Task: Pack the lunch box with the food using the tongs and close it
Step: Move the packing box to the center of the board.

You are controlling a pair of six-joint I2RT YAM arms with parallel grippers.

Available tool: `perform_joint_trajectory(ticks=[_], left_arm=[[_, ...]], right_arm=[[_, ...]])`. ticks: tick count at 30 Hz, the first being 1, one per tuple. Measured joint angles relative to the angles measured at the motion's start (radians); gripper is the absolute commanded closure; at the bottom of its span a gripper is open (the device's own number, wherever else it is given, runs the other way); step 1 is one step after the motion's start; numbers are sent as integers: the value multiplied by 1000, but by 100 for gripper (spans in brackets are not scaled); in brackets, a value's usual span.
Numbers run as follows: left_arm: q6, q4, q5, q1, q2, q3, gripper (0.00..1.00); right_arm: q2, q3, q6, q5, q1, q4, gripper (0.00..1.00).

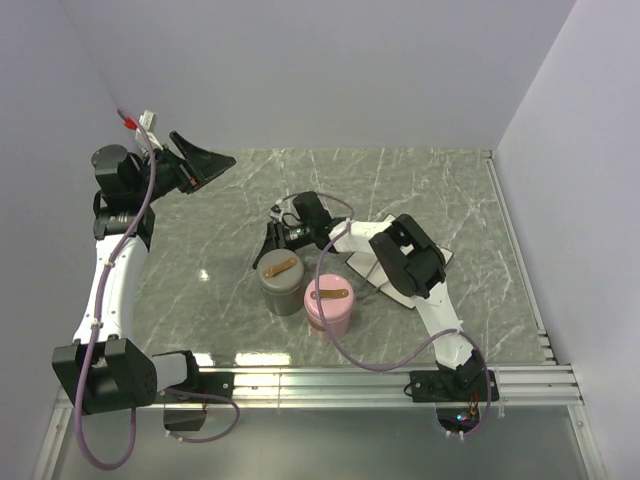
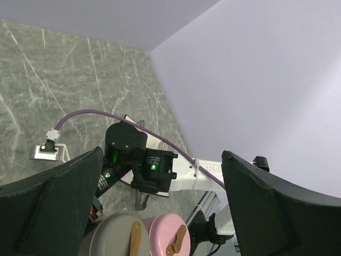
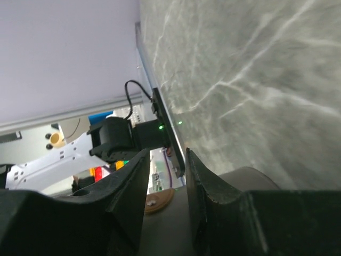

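Note:
The lunch box shows as two round pots with lids on, one grey (image 1: 284, 292) and one pink (image 1: 328, 312), each lid with a wooden handle. My right gripper (image 1: 268, 250) hovers low behind the far left side of the grey pot (image 3: 234, 184). Its jaws (image 3: 165, 152) stand a little apart and I see nothing between them. What looks like the tongs (image 1: 362, 274) is a thin grey metal piece at the left edge of the white square plate (image 1: 437, 257), mostly under my right arm. My left gripper (image 1: 212, 170) hangs wide open and empty at the back left. The food is out of view.
Walls close the table at the back, left and right. A metal rail (image 1: 400, 380) runs along the near edge. A purple cable (image 1: 335, 345) loops from my right arm past the pink pot. The left wrist view shows both lids (image 2: 114, 237) from behind.

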Motion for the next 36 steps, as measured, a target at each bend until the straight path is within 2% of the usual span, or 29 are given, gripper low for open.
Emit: perform_joint_trajectory(ticks=[18, 23, 28, 32, 36], left_arm=[[0, -3, 14, 9, -9, -5, 2], [2, -3, 18, 11, -16, -5, 2], [4, -2, 18, 11, -23, -5, 2], [1, 1, 18, 11, -23, -6, 2], [0, 14, 18, 11, -23, -10, 2]], right_arm=[[0, -26, 27, -71, 90, 46, 59], [0, 28, -25, -66, 41, -37, 59], [0, 89, -107, -42, -79, -111, 59], [-10, 74, -211, -13, -153, -224, 59], [-35, 13, -310, 5, -150, -323, 59]])
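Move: The grey packing box stands just behind the right gripper's leftward-pointing fingers, its middle about 7 cm back, 4 cm to the right and a little below. The pink box is roughly 13 cm back and 15 cm to the right of this hand; the white tray lies some 30 cm to its right, about level fore and aft. From the raised left gripper, the grey box is about 14 cm back, 13 cm right and 32 cm down. Keep pushing the far side of the grey box with the right gripper's fingers, back towards the base about 5 cm and slightly left. Then reverse: pull the fingers forward off the box some 11 cm, swing right by about 8 cm and sink, easing back a little at the end, the opening unchanged. ##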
